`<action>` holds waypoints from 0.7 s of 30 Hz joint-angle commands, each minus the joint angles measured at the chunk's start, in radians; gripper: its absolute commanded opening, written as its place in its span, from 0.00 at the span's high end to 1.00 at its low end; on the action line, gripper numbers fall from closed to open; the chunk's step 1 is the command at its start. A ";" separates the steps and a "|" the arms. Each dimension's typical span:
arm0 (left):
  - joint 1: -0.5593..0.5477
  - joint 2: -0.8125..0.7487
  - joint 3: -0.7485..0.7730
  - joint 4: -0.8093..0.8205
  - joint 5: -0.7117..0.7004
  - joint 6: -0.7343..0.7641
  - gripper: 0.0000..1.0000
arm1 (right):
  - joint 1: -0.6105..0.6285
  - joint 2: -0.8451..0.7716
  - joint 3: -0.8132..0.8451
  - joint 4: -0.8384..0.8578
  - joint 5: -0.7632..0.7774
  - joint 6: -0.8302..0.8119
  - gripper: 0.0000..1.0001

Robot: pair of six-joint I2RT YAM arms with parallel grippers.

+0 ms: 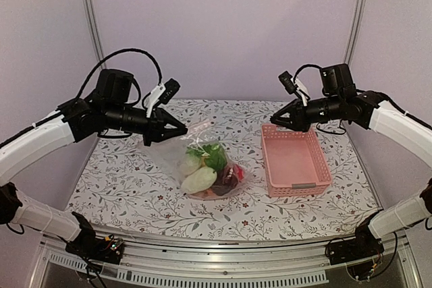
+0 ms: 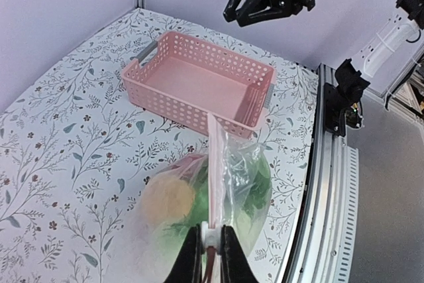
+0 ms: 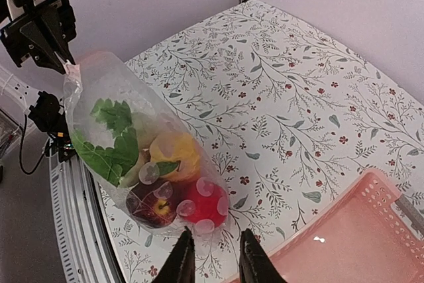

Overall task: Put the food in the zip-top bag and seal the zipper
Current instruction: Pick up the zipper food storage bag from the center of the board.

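Note:
The clear zip-top bag (image 1: 202, 163) lies mid-table with its mouth corner lifted. The food shows through it: a white oblong piece (image 1: 198, 180), green leaves (image 3: 109, 137), a yellow piece (image 3: 173, 154), a red one (image 3: 205, 203) and a dark purple one (image 3: 151, 205). My left gripper (image 2: 211, 233) is shut on the white slider at the end of the pinkish zipper (image 2: 216, 177), which runs away from the fingers. My right gripper (image 3: 213, 256) hovers above the table between bag and basket, its jaws a little apart with nothing between them.
An empty pink lattice basket (image 1: 322, 160) stands right of the bag, close to it in the left wrist view (image 2: 199, 87). The table's metal front rail (image 2: 324, 183) runs along the near edge. Walls close in the back and both sides.

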 commanded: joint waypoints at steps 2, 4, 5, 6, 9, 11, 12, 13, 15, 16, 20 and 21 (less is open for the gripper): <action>0.011 -0.047 -0.053 0.069 0.029 -0.058 1.00 | 0.093 0.041 0.106 0.009 -0.147 -0.004 0.58; 0.005 -0.019 -0.044 0.116 0.046 -0.069 1.00 | 0.150 0.086 0.160 0.000 -0.166 -0.019 0.48; 0.003 0.001 -0.030 0.127 0.056 -0.070 1.00 | 0.168 0.109 0.185 -0.001 -0.188 -0.017 0.44; -0.003 0.019 -0.014 0.131 0.065 -0.069 1.00 | 0.180 0.150 0.205 0.003 -0.215 -0.006 0.42; -0.016 0.070 0.036 0.132 0.091 -0.070 1.00 | 0.209 0.247 0.259 0.012 -0.277 0.035 0.37; -0.025 0.086 0.049 0.139 0.102 -0.069 1.00 | 0.229 0.292 0.288 0.012 -0.281 0.040 0.35; -0.028 0.092 0.053 0.144 0.104 -0.069 0.99 | 0.236 0.307 0.300 0.015 -0.284 0.039 0.35; -0.030 0.096 0.057 0.148 0.110 -0.069 0.99 | 0.241 0.329 0.309 0.022 -0.290 0.041 0.35; -0.033 0.102 0.060 0.160 0.122 -0.069 0.99 | 0.249 0.356 0.325 0.032 -0.290 0.049 0.35; -0.033 0.104 0.062 0.165 0.127 -0.070 0.98 | 0.251 0.372 0.336 0.039 -0.287 0.053 0.35; -0.036 0.121 0.073 0.166 0.133 -0.070 0.98 | 0.255 0.402 0.368 0.057 -0.327 0.054 0.41; -0.035 0.126 0.077 0.162 0.135 -0.068 0.98 | 0.255 0.408 0.377 0.059 -0.341 0.056 0.42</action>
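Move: The free end of the bag's zipper strip is roughly 16 cm to the right hand's left, 2 cm nearer the base and about level. The food in the bag lies some 18 cm left of that hand, 4 cm back and 20 cm lower; the pink basket is about 9 cm right, 3 cm ahead and 21 cm below. From the left hand, already holding the strip, that free end is about 7 cm right and 1 cm ahead. The left fingers keep their pinch on the zipper strip and carry it about 4 cm right, to meet the other hand. The right hand swings left some 14 cm and back a little, arching up about 5 cm and down again, its fingers opening wide and turning about 25 degrees counter-clockwise until they straddle the strip's free end. ##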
